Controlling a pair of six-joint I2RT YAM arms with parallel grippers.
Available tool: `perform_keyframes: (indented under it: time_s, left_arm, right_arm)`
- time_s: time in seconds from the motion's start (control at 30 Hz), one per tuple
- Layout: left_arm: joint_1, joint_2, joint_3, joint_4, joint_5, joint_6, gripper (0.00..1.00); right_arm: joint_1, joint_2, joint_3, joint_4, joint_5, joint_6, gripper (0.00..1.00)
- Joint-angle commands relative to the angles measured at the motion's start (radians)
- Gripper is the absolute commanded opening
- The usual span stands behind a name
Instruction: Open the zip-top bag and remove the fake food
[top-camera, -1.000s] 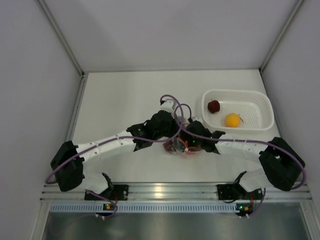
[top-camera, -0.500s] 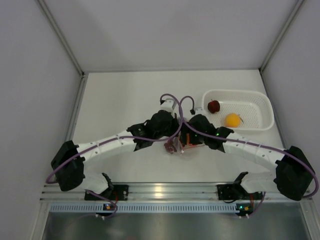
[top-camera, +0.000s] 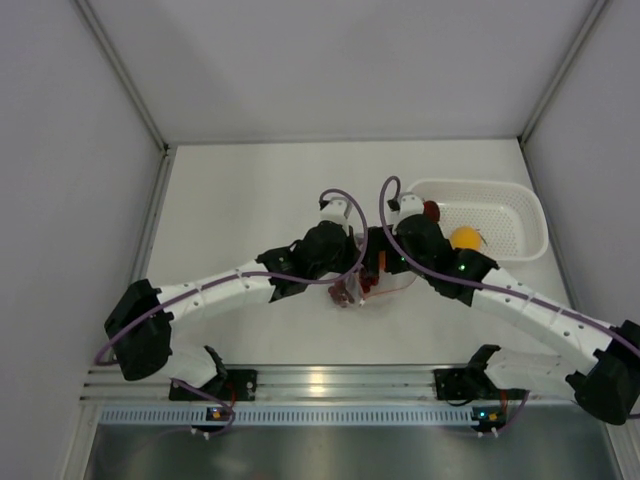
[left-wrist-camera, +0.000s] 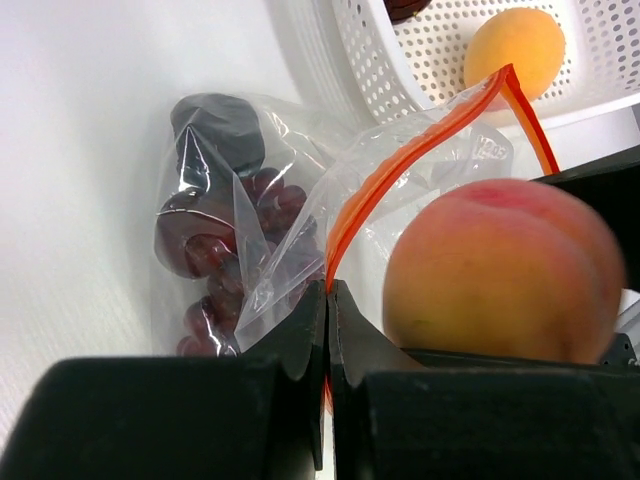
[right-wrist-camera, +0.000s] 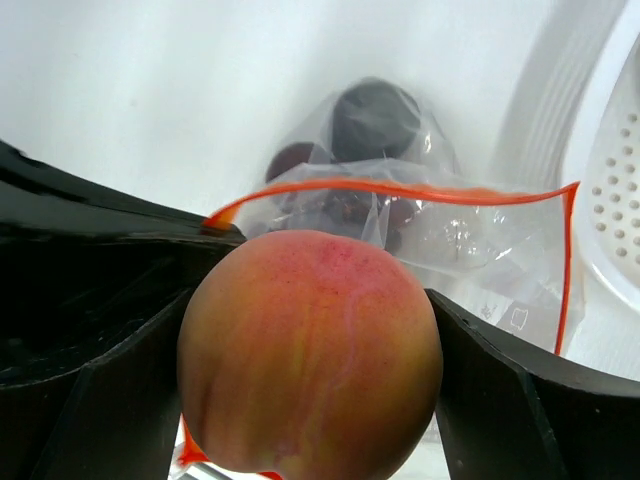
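The clear zip-top bag (left-wrist-camera: 290, 230) lies on the white table, its red-orange zip strip (left-wrist-camera: 400, 170) standing open. My left gripper (left-wrist-camera: 328, 300) is shut on one end of that strip. A dark purple grape bunch (left-wrist-camera: 215, 270) and a blackish piece (left-wrist-camera: 215, 125) sit inside the bag. My right gripper (right-wrist-camera: 310, 360) is shut on the orange-red peach (right-wrist-camera: 310, 350), which is held just outside the bag's mouth (right-wrist-camera: 400, 190). From above, both grippers meet over the bag (top-camera: 375, 290); only a sliver of the peach shows there between the right gripper's fingers.
A white perforated basket (top-camera: 500, 195) stands to the right of the bag, close to the right wrist. It holds an orange-yellow round fruit (top-camera: 466, 238) and a dark red piece (top-camera: 430, 210). Grey walls enclose the table on three sides.
My right arm has swung away from the near edge and toward the basket, carrying the peach out of the bag. The left gripper has stayed shut on the strip.
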Motion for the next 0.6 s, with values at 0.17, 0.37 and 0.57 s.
perform_keyframes:
  time_s: [0.17,0.37,0.57]
  left_arm:
    - [-0.002,0.0,-0.008,0.041,-0.042,-0.001,0.0]
    - [0.002,-0.009,-0.022,0.035,-0.103,-0.004,0.0]
    - [0.06,-0.035,-0.056,0.006,-0.141,-0.016,0.0]
  right_arm:
    - [-0.002,-0.122,0.075,0.037,0.003,-0.063,0.48]
    - [-0.112,-0.186,0.123,0.001,0.178,-0.114,0.47]
    - [-0.279,-0.139,0.121,-0.015,0.263,-0.124,0.47]
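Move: From the right hand, which already holds the peach just over the bag's mouth, the middle of the white basket lies about 23 cm right, 11 cm ahead and 13 cm lower. Inside it, the apple is some 13 cm right and 12 ahead of the hand, the orange 20 right and 7 ahead. The bagged grapes lie about 4 cm back, 4 left and 13 below. From the left hand the basket is roughly 30 cm right, 12 ahead and 13 below. The right hand lifts the held peach about 9 cm, swinging right towards the basket; the left keeps pinching the bag. ##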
